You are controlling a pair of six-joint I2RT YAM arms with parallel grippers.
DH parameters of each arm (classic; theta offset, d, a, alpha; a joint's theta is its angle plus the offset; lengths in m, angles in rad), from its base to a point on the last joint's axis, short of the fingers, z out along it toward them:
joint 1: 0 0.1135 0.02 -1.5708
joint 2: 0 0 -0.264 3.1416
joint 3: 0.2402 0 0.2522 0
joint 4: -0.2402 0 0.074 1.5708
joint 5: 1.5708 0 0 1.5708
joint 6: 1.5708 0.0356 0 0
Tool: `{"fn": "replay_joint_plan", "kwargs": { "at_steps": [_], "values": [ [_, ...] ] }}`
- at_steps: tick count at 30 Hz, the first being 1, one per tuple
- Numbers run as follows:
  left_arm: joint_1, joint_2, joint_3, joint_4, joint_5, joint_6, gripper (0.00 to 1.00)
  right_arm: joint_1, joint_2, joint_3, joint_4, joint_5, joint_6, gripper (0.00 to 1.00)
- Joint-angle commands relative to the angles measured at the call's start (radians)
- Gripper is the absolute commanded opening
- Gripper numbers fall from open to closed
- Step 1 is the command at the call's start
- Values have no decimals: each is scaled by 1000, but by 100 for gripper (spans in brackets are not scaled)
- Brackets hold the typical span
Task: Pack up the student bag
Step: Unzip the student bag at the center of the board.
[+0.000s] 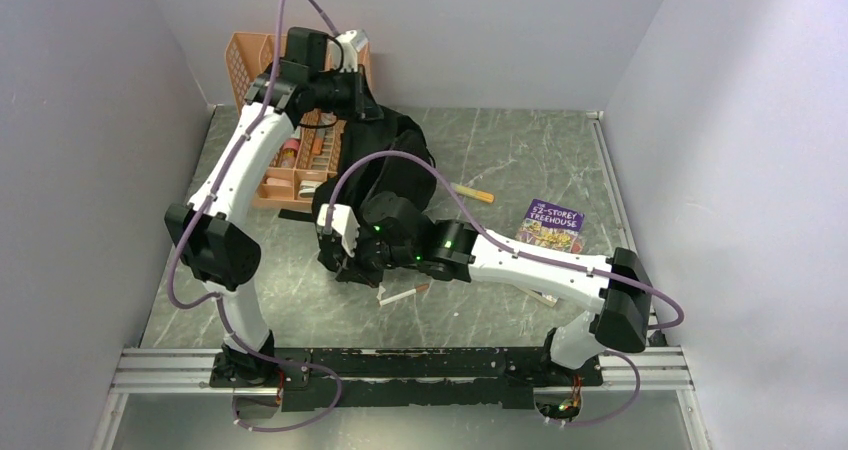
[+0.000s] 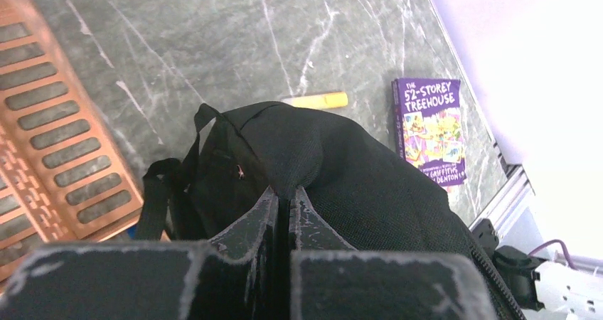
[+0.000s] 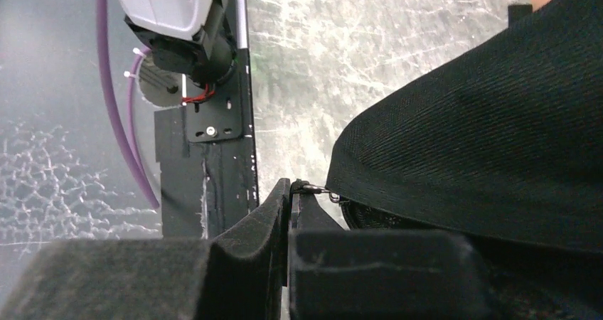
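The student bag (image 1: 395, 160), a black soft backpack, stands in the middle of the table. My left gripper (image 2: 288, 198) is shut on a fold of the bag's fabric (image 2: 299, 160) at its top, at the far left side of the bag (image 1: 362, 105). My right gripper (image 3: 293, 188) is shut on a small metal zipper pull (image 3: 316, 188) at the bag's lower near edge (image 3: 483, 135), on the bag's near-left side (image 1: 342, 258). A purple book (image 1: 551, 226) lies flat to the right of the bag.
A yellow highlighter (image 1: 471, 192) lies just right of the bag, and a white pen (image 1: 403, 295) near its front. An orange slatted organiser (image 1: 285, 130) with small items stands at the back left. Walls close in the left, right and far sides.
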Motion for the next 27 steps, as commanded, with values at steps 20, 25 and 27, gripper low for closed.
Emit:
{"fn": "replay_joint_plan", "kwargs": {
  "at_steps": [20,25,27],
  "values": [
    [254,23,43,223,96,-5,5,19,6,-358,276,161,70,0],
    [285,24,45,230,105,-6,5,19,-33,-376,226,158,70,0],
    [296,24,44,232,107,-8,5,19,-56,-389,208,159,70,0]
  ]
}}
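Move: The right hand already holds the zip pull. The run's lower end is roughly 7 cm beneath it and 3 cm ahead; the student bag's middle is about 20 cm ahead, 11 cm right and 10 cm lower, the white marker some 9 cm ahead, 18 cm right and 22 cm down. The left hand grips the bag's raised top, whose middle is about 10 cm back and 18 cm below; the peach organizer sits about 12 cm ahead, 20 cm left and 19 cm below. Down by about 7 cm, easing slightly forward, the right hand keeps its pinch on the zip pull and draws it down the student bag's near side, turning some 10 degrees clockwise before it slows to a stop. Meanwhile the left hand, still gripping the bag's top, hauls it about 9 cm left and 4 cm forward towards the organizer. ##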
